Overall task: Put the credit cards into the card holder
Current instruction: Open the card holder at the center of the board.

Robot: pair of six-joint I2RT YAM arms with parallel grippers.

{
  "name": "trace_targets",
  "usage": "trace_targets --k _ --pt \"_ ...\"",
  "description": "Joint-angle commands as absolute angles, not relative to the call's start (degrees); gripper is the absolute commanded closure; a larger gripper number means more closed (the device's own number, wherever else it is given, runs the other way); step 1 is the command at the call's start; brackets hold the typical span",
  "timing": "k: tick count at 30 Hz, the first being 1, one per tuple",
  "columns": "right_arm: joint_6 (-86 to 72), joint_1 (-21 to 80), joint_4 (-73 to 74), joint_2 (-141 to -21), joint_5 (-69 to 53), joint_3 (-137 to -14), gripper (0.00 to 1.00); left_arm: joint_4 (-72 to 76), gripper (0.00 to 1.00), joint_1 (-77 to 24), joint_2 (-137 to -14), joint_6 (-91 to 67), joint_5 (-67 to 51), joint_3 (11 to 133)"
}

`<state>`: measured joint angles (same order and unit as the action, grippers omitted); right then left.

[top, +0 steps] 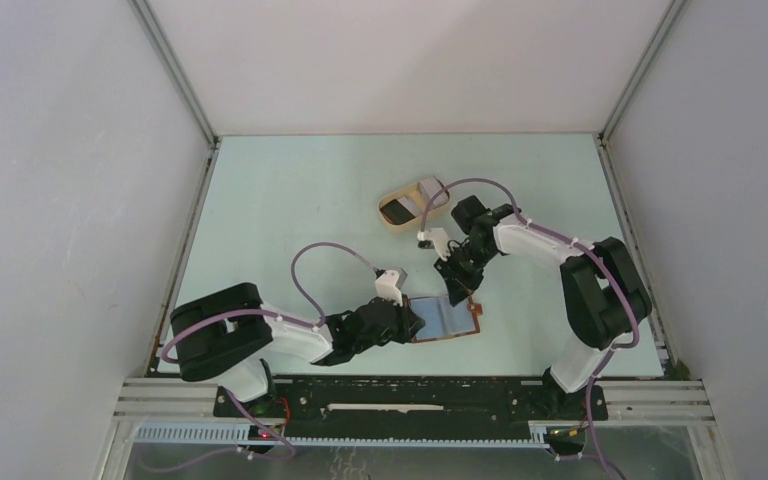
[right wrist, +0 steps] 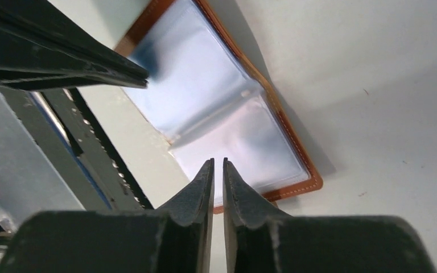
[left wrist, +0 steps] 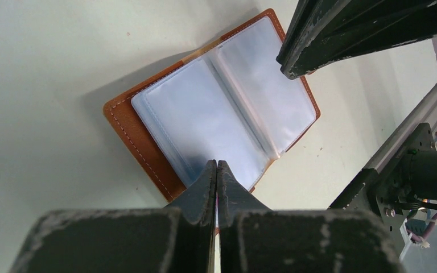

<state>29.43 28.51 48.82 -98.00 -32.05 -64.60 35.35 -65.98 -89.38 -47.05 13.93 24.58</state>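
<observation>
The card holder (top: 447, 318) lies open on the table, brown leather outside, clear plastic sleeves (left wrist: 222, 108) facing up. My left gripper (top: 408, 322) is shut, its tips (left wrist: 217, 165) at the near edge of the left sleeve page. Whether it pinches the plastic I cannot tell. My right gripper (top: 457, 290) hovers low over the other page (right wrist: 244, 148), its jaws (right wrist: 218, 162) a narrow slit apart with nothing between them. The credit cards, a black one (top: 397, 211) and a grey one (top: 428, 190), rest in a beige tray further back.
The beige oval tray (top: 388, 224) stands behind the right gripper, mid-table. The wallet's closing tab (top: 477, 312) sticks out on its right side. The aluminium frame rail (left wrist: 409, 148) runs close along the near edge beside the wallet.
</observation>
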Motion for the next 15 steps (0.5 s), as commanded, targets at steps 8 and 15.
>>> trace_targets --k 8,15 --pt "30.7 27.6 49.0 -99.3 -22.3 -63.0 0.56 36.5 0.98 -65.7 -89.5 -46.9 15.3 26.0" --pt "29.7 28.9 47.8 -101.3 -21.4 -62.8 0.54 36.9 0.98 -65.7 -89.6 -46.6 15.0 26.1"
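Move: The snap strap on the card holder's right edge is about 4 cm right of my right hand, 2 cm back and 3 cm below. The open holder's middle is some 3 cm left of that hand and 3 cm back, and the card tray is about 20 cm ahead and 9 cm left. From my left hand the strap is roughly 12 cm to the right and 4 cm ahead, at nearly the same height. I bring my right hand down and to the right over the holder's right page, about 4 cm in all, towards the edge with the snap strap. On the way I spread the fingers from barely parted to nearly half open and tilt the hand some 10 degrees. My left hand stays put, shut fingertips resting on the left page. ##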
